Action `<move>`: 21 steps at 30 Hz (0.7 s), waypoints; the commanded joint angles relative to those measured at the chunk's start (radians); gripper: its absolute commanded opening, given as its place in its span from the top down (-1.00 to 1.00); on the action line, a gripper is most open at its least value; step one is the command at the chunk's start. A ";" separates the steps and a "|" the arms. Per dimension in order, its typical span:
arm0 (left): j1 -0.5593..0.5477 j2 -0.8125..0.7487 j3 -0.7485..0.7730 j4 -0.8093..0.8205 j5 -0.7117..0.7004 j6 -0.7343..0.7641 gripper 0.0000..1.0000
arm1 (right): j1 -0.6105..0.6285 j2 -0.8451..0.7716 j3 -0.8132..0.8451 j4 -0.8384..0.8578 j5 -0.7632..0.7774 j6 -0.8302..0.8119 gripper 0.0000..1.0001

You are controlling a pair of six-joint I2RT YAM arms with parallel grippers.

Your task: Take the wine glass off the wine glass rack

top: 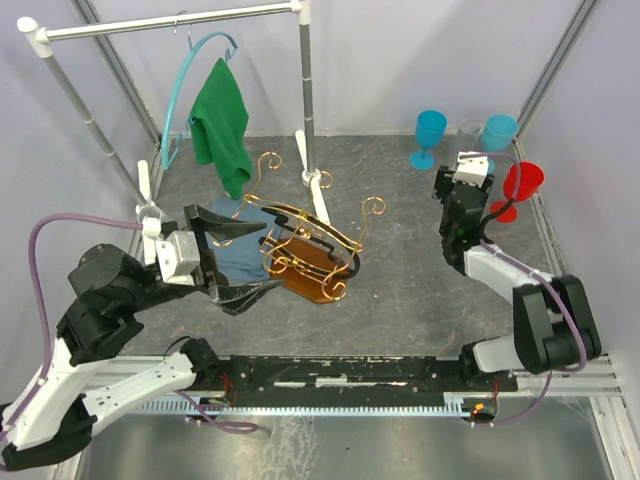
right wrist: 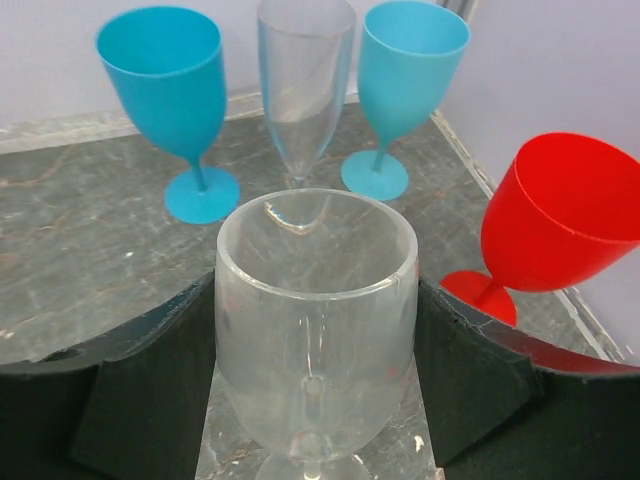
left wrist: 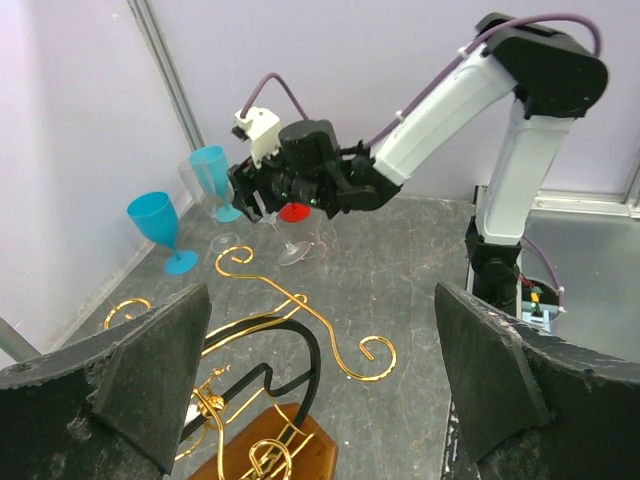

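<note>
The wine glass rack (top: 312,268), gold wire with scroll ends, black bars and a brown wooden base, stands mid-table; it also shows in the left wrist view (left wrist: 300,302). No glass hangs on it. My left gripper (top: 272,257) is wide open beside and over the rack, empty (left wrist: 320,330). My right gripper (top: 468,182) is at the back right, its fingers against both sides of a clear wine glass (right wrist: 315,330). The glass stands upright, its foot low at the table (left wrist: 292,250).
Two blue goblets (right wrist: 165,80) (right wrist: 410,60), a clear flute (right wrist: 303,70) and a red goblet (right wrist: 565,225) stand just beyond the right gripper. A white-and-grey clothes rail (top: 170,22) with a green cloth (top: 222,120) stands back left. A blue cloth (top: 232,255) lies by the rack.
</note>
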 commanded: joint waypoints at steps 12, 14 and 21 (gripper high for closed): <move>-0.002 0.023 0.050 0.013 -0.021 -0.097 -0.98 | 0.028 0.354 -0.030 0.768 0.274 -0.186 0.05; -0.001 0.031 0.063 0.005 -0.019 -0.100 -0.98 | 0.027 0.379 -0.036 0.812 0.281 -0.195 0.04; -0.002 0.048 0.071 0.006 -0.010 -0.105 -0.98 | 0.028 0.416 -0.039 0.822 0.274 -0.208 -0.06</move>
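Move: The clear wine glass is already upright in my right hand. The free table spot for it lies about 16 cm below, 2 cm ahead and 3 cm right of that hand. Around it, from the hand: the clear flute 12 cm ahead, 3 cm right; the dark-blue glass 14 ahead, 5 left; the light-blue glass 12 ahead, 11 right; the red glass 1 ahead, 15 right. From my left hand the spot is roughly 34 cm ahead, 45 right, 41 down. With my right hand I keep the clear wine glass pinched by its bowl and lower it about 4 cm, quickly then easing off, while edging some 3 cm right and 2 cm forward into the gap between the flute and the red glass. As I sink I swing the wrist about 15 degrees clockwise and tip the fingers up slightly. ##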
